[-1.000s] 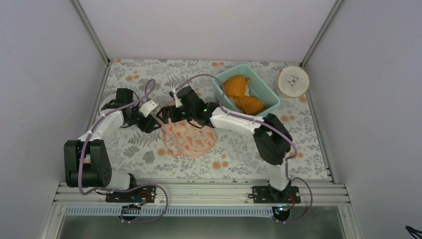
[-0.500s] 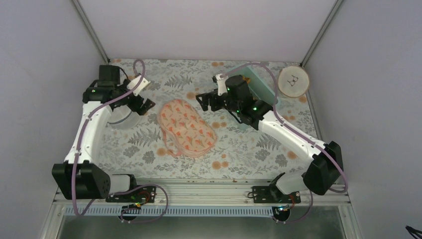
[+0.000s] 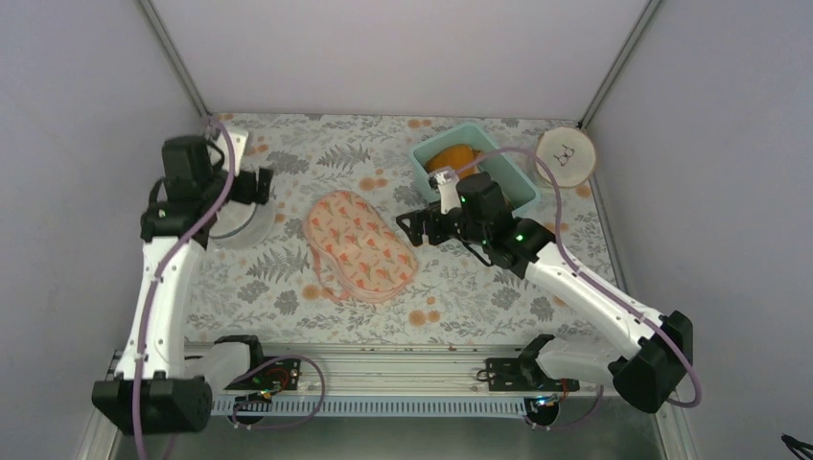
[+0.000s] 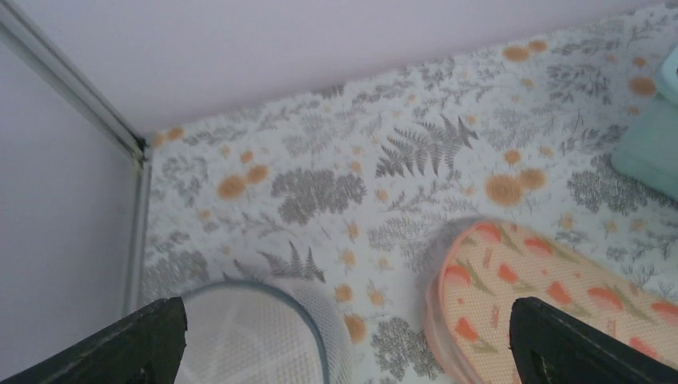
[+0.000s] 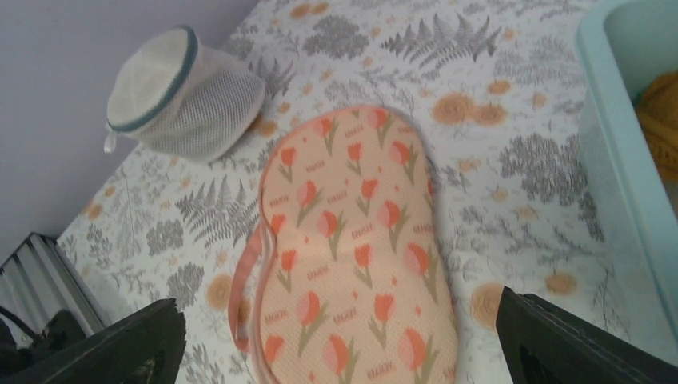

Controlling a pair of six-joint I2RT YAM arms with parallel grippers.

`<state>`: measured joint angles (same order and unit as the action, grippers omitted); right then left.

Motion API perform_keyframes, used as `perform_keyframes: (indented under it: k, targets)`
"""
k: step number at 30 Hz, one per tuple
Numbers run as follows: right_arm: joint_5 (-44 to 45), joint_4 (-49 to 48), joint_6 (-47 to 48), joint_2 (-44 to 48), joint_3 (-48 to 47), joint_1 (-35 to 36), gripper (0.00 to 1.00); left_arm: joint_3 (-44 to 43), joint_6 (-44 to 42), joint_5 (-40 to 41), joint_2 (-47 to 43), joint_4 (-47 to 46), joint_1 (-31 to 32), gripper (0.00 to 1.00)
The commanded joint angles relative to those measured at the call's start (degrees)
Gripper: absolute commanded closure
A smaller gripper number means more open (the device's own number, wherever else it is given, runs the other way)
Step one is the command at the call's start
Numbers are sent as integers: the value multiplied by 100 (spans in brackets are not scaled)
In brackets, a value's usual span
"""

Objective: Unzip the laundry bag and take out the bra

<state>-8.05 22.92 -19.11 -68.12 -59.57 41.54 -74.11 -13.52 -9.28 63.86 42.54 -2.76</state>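
Note:
The laundry bag (image 3: pixel 360 247), a peach-pink oval pouch with orange tulip print, lies flat on the floral table, its two halves together; it also shows in both wrist views (image 4: pixel 552 296) (image 5: pixel 352 248). The orange bra (image 3: pixel 452 156) lies in the teal bin, partly hidden behind my right arm; the right wrist view shows only its edge (image 5: pixel 660 112). My left gripper (image 3: pixel 254 185) hangs open, up and to the left of the bag, holding nothing (image 4: pixel 349 328). My right gripper (image 3: pixel 414 228) stands open just off the bag's right side, also holding nothing (image 5: pixel 340 340).
A round white mesh drum (image 3: pixel 235 222) (image 4: pixel 248 336) (image 5: pixel 180 92) sits under my left gripper by the left wall. The teal bin (image 3: pixel 519 184) (image 5: pixel 624 176) stands at the back right. A round wooden disc (image 3: pixel 566 156) leans in the far right corner.
Both arms have pulled back from the laundry bag: left gripper up and leftward over the white drum while opening wide, right arm back toward the right. The bag lies uncovered.

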Motion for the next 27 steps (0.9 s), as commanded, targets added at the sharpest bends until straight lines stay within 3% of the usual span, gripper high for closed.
perform_keyframes:
  k: [1,5,11,18,27]
  targets:
    - [-79,141,-166,647,505,-29,0,1678,656,112,-1153,-1354,-5,0]
    - [653,-398,221,1539,1079,-194,0,3362,1011,209,-2212,-2566,-5,0]
    - [1050,-2039,1405,2117,2039,-1505,0,4461,924,471,-2649,-3772,-5,0]
    - [-460,-4749,1336,2022,3118,-3804,0,4803,588,235,-1897,-5501,-18,0]
    - [-560,-7716,1229,1624,4832,-5000,0,5016,-181,-392,-769,-6883,-22,0]
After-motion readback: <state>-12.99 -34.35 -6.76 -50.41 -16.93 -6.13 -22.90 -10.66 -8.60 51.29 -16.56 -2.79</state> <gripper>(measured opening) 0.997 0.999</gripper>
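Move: The laundry bag lies flat on the table, some 6 cm ahead of the right hand, 10 cm to its left and about 22 cm below. The teal bin holding the orange bra stands about 20 cm ahead of that hand and 15 cm to its right. From the left hand the bag is roughly 23 cm to the right, 2 cm nearer the base and 29 cm down; a round mesh pouch sits 5 cm ahead and 7 cm to the left of that hand, some 27 cm below. The laundry bag is left alone as both open, empty grippers settle clear of it. The right draws slightly back, then sweeps about 27 cm right and somewhat forward, past the bin's near corner, turning clockwise and levelling its fingers until they point straight ahead. The left sinks some 12 cm, dipping back and coming forward again as its fingers tip up about 20 degrees. ##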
